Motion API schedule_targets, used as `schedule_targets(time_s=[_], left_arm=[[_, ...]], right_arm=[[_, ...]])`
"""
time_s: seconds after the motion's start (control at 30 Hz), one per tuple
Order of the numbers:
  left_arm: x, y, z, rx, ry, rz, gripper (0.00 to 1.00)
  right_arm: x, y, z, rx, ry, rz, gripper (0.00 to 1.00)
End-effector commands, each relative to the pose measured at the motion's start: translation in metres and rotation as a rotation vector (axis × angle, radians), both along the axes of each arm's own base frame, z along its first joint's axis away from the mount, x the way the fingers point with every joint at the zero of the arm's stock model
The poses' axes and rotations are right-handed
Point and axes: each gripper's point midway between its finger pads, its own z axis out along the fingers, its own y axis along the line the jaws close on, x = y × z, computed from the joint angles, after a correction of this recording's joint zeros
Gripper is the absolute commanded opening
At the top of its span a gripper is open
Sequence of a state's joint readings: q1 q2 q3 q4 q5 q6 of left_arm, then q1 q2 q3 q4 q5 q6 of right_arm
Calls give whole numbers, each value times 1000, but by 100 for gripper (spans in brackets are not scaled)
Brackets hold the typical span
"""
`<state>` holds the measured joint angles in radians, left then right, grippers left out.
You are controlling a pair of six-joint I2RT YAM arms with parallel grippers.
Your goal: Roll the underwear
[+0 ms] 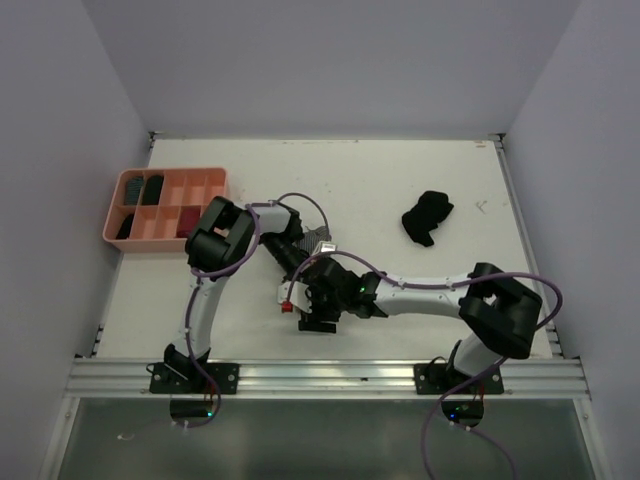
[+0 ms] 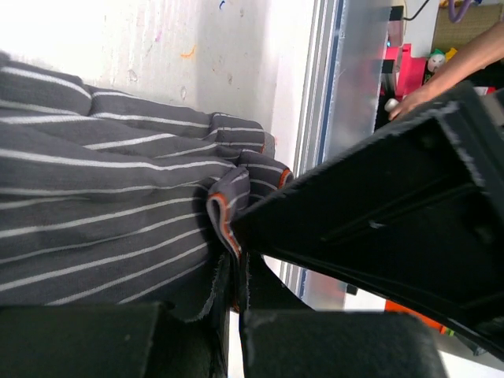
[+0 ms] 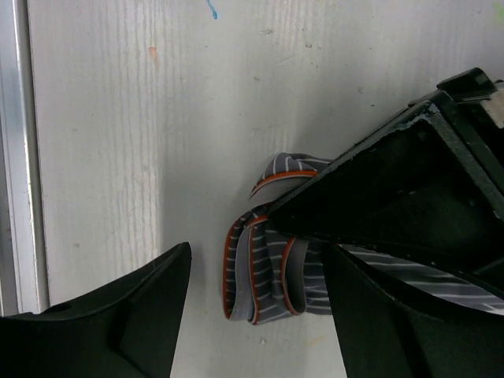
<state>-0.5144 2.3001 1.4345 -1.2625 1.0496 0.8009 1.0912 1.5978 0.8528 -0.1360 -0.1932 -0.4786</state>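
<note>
The grey-and-white striped underwear [image 1: 322, 243] lies mid-table between both arms. In the left wrist view its striped cloth [image 2: 102, 205] fills the left half, and my left gripper [image 2: 236, 291] is shut on its orange-edged hem. The right wrist view shows the garment's end curled into a loose roll [image 3: 264, 276] on the table, with my right gripper [image 3: 256, 264] open and one finger on each side of it, not touching. The left gripper's black body [image 3: 394, 189] covers the rest of the roll. The black underwear [image 1: 427, 217] lies crumpled at the back right, apart from both grippers.
A salmon-pink compartment tray [image 1: 215, 172] stands at the back left with dark rolled items in some cells. An aluminium rail [image 1: 320, 375] runs along the near table edge, close to the grippers. White walls enclose the table.
</note>
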Motion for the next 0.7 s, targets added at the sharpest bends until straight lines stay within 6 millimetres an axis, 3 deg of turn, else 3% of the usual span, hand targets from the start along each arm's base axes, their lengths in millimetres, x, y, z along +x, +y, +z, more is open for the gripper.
schedule_targets(time_s=[0.0, 0.2, 0.33, 0.37, 0.43, 0.53, 0.57, 0.63, 0.67], left_arm=[[23, 19, -61, 60, -204, -106, 0], [29, 22, -63, 64, -198, -74, 0], [31, 21, -62, 64, -203, -68, 0], [32, 20, -60, 61, -209, -64, 2], [36, 19, -54, 50, -240, -54, 15], [48, 12, -35, 15, -347, -20, 38], [51, 11, -28, 0, -372, -11, 39], [60, 5, -4, -55, -431, 18, 46], [66, 6, 5, -82, -454, 40, 47]], right_arm=[[2, 13, -2, 59, -11, 6, 71], [6, 9, -22, 39, -35, -1, 59], [6, 3, -35, 23, -43, 8, 22], [5, 3, -37, 23, -38, 13, 16], [3, 2, -39, 23, -31, 24, 1], [3, 6, -32, 51, 43, 30, 0], [-5, 4, -33, 55, 120, 51, 0], [4, 6, -26, 76, 200, 38, 0], [6, -4, -28, 50, 263, 28, 0]])
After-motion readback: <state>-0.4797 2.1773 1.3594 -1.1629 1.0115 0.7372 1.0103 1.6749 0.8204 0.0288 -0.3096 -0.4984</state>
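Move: Just below the right hand, some 2 cm down, 1 cm forward and 1 cm to its left, lies the underwear's near end, which the left fingers still pinch at their own hand point. The rest of the folded strip runs forward, its middle about 9 cm ahead of the right hand, 1 cm to the left and 3 cm below. The black garment lies roughly 22 cm ahead of the right hand, 25 cm to its right and 3 cm below. Sinking about 1.5 cm with open fingers, the right hand eases some 2 cm forward and slightly left, and closes its fingers on the underwear's near end beside the left fingertips. The left hand keeps its pinch until the right has nearly shut, then opens not quite halfway and starts lifting away up and forward, about 1 cm each. ##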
